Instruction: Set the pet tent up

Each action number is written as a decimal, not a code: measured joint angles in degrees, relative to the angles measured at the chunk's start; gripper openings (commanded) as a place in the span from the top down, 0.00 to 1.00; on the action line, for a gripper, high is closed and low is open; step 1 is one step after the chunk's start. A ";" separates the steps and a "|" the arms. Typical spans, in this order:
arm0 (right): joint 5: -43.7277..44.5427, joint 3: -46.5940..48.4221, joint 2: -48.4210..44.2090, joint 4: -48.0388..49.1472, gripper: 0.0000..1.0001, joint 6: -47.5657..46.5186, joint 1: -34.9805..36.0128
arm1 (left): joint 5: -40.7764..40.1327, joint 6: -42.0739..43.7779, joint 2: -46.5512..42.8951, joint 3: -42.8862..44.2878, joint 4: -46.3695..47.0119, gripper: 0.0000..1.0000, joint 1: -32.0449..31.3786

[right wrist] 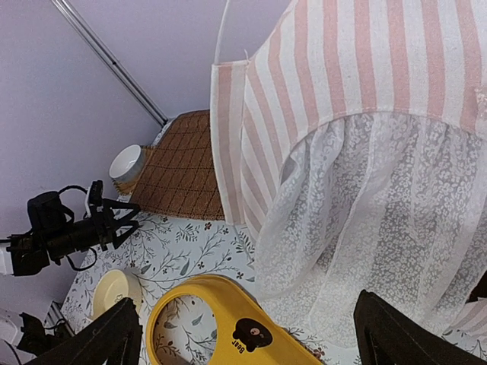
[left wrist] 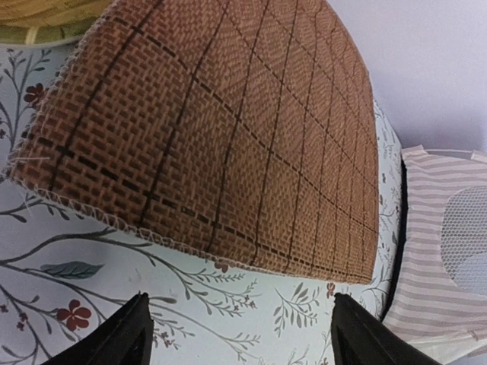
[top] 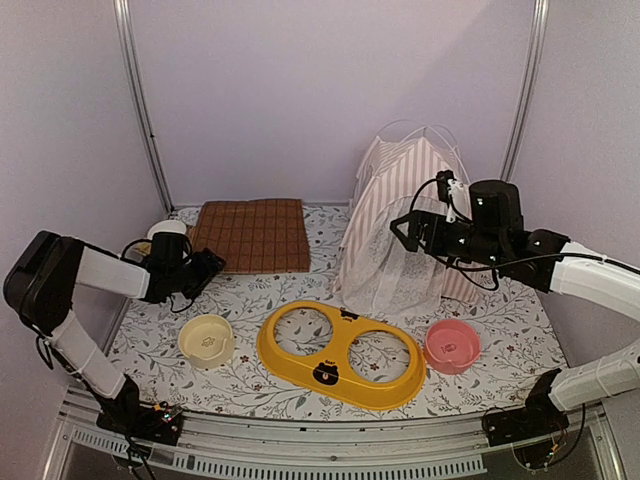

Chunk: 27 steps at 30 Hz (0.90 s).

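The pet tent [top: 400, 215], pink-and-white striped with a sheer lace door curtain, stands upright at the back right of the table. My right gripper [top: 402, 233] hovers at its front, open and holding nothing. In the right wrist view the tent [right wrist: 365, 137] fills the upper right and its lace hangs down between the open fingers [right wrist: 403, 334]. My left gripper [top: 212, 264] is low at the near left corner of the brown mat [top: 250, 235], open with only the tablecloth between its fingers [left wrist: 114, 338]. The tent [left wrist: 437, 251] shows at the right edge of that view.
A yellow double-ring feeder [top: 340, 355] lies at the front centre, with a cream bowl [top: 206, 340] to its left and a pink bowl [top: 452, 345] to its right. A white bowl [top: 168, 232] sits behind the left gripper. Walls enclose the back and sides.
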 measured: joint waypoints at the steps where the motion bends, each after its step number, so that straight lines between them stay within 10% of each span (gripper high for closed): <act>1: -0.24 -0.26 -0.55 0.04 0.01 0.00 0.00 | -0.24 -0.31 0.79 0.00 0.74 0.19 0.31; 11: -1.99 -2.80 -6.38 0.87 0.01 0.04 0.00 | 1.27 -1.90 11.63 5.20 10.27 0.33 3.48; 20: -1.99 -3.28 -6.78 1.27 0.01 0.09 0.00 | 5.77 -1.92 15.41 9.88 14.34 0.99 4.92; 27: -1.92 -3.28 -6.80 1.27 0.01 0.00 0.00 | 8.90 4.74 10.45 13.29 10.84 1.00 4.57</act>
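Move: The brown mat's near edge, by its left corner, lies about 6 cm straight ahead of the left hand and 3 cm lower, with the mat's middle some 17 cm ahead and 12 cm right. The white bowl stands roughly 13 cm ahead and 12 cm left, the cream bowl about 16 cm back, straight behind. From the right hand that mat edge is some 13 cm ahead, 51 cm left and 23 cm down. Slide the open left gripper forward about 7 cm, dipping slightly, until its fingers straddle the brown mat's near edge by the left corner, then shut them to pinch it. Keep hold and lift some 7 cm, tipping the fingers up. Meanwhile ease the open right hand back and up about 3 cm, beside the tent. ##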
